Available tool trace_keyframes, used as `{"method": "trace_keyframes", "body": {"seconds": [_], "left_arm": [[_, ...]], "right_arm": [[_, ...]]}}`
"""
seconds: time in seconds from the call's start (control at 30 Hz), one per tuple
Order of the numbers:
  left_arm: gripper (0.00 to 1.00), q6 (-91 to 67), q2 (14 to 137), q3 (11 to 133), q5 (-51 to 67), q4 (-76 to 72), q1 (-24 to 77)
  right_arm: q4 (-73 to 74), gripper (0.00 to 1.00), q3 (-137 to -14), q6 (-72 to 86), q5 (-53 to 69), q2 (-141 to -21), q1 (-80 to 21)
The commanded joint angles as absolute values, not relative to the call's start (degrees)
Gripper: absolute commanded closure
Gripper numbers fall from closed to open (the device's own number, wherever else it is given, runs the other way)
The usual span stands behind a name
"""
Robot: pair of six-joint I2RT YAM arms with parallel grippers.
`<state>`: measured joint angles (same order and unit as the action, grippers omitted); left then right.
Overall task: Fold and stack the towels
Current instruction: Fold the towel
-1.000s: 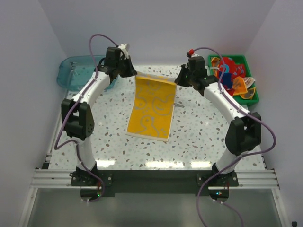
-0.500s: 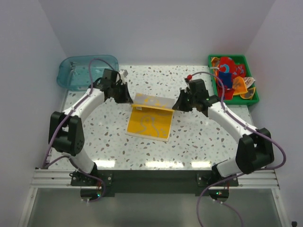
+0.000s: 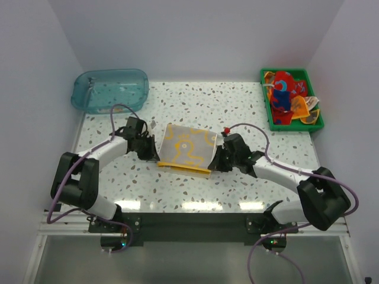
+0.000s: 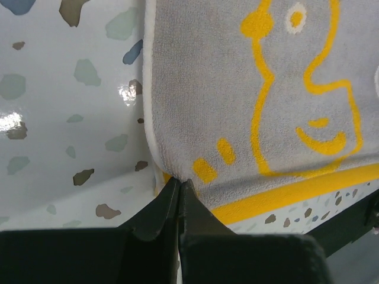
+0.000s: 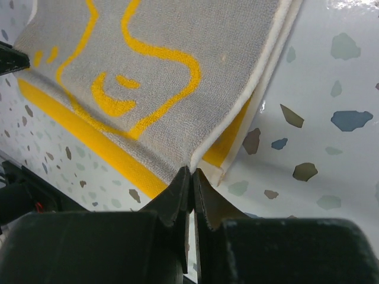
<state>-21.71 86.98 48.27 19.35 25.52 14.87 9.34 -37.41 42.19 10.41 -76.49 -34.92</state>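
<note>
One grey towel (image 3: pixel 186 145) with yellow ducks lies folded in half at the table's middle, its orange side showing as a strip along the near edge. My left gripper (image 3: pixel 155 158) is low at the near left corner, shut on the top layer's corner (image 4: pixel 179 180). My right gripper (image 3: pixel 212 167) is low at the near right corner, shut on that corner (image 5: pixel 190 168). The duck print fills the left wrist view (image 4: pixel 237 89) and the right wrist view (image 5: pixel 177 53). Several other towels (image 3: pixel 287 94), red, blue and orange, are heaped in the tray.
A green tray (image 3: pixel 295 71) stands at the back right corner. A clear blue tub (image 3: pixel 109 89) stands at the back left. Speckled tabletop (image 3: pixel 249 112) lies around the folded towel; both forearms stretch low across the near half.
Both grippers came down and toward the near edge, carrying the towel's raised far edge over onto its near edge. The orange face is now covered and the grey duck side is up.
</note>
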Motion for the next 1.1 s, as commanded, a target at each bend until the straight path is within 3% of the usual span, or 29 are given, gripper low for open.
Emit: {"method": "trace_keyframes", "body": {"seconds": [0.0,0.43,0.53,0.57,0.67,0.7,0.9,0.97,1.07], "left_arm": [[1.0,-19.69,86.22,46.77,12.92,19.87,13.54],[1.0,-20.48,84.46,42.63,11.16,16.96,15.29],[1.0,-20.39,84.11,42.63,10.72,17.05,15.73],[0.98,-20.39,83.94,42.8,10.55,17.22,15.73],[0.85,-20.3,82.97,43.33,10.37,17.84,15.91],[0.75,-20.3,82.27,43.68,10.28,18.45,16.0],[0.38,-20.39,77.53,44.21,8.97,21.88,16.08],[0.33,-20.57,74.81,44.3,7.65,23.72,16.17],[0.32,-20.74,71.03,44.21,6.95,26.18,16.52]], "right_arm": [[5.2,0.95,-34.46,42.72,4.48,-77.87,-34.45],[1.67,0.93,-32.25,40.78,3.16,-80.51,-34.54],[1.67,0.83,-32.34,40.61,4.04,-80.42,-34.63],[1.93,0.77,-32.52,40.52,4.13,-80.16,-34.63],[3.16,0.73,-32.78,40.34,3.96,-79.1,-34.89],[4.03,0.73,-32.96,40.25,3.78,-78.67,-34.89],[9.83,0.65,-34.98,38.59,2.2,-74.54,-35.07],[12.46,0.61,-36.64,37.62,1.67,-73.13,-35.24],[15.2,0.54,-39.45,35.69,1.67,-72.34,-36.03]]}}
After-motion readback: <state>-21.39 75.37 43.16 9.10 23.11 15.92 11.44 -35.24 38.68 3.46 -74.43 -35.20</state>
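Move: Both hands still hold the near corners of the towel's upper layer. The left's laying spot, the lower layer's near-left corner, is about 2 cm back, 1 cm left and 3 cm below; the towel's middle is roughly 5 cm ahead, 11 cm right and 3 cm below that hand, the blue bin 28 cm ahead, 19 cm left. The right's spot, the near-right corner, is about 3 cm back, 2 cm left and 4 cm below; the green box is some 28 cm ahead, 31 cm right. Both hands first finish lowering the pinched near corners nearly straight down towards the lower layer, about 2 cm each, and once low they open and let go, the left wide and the right a bit under half. While opening they slip outward off the towel's sides, the left hand some 2.5 cm to the left and the right hand as far to the right and another 1.5 cm down, before both rise clear, the left about 4 cm with its fingertips swinging forward some 10 degrees and the right about 2.5 cm. ##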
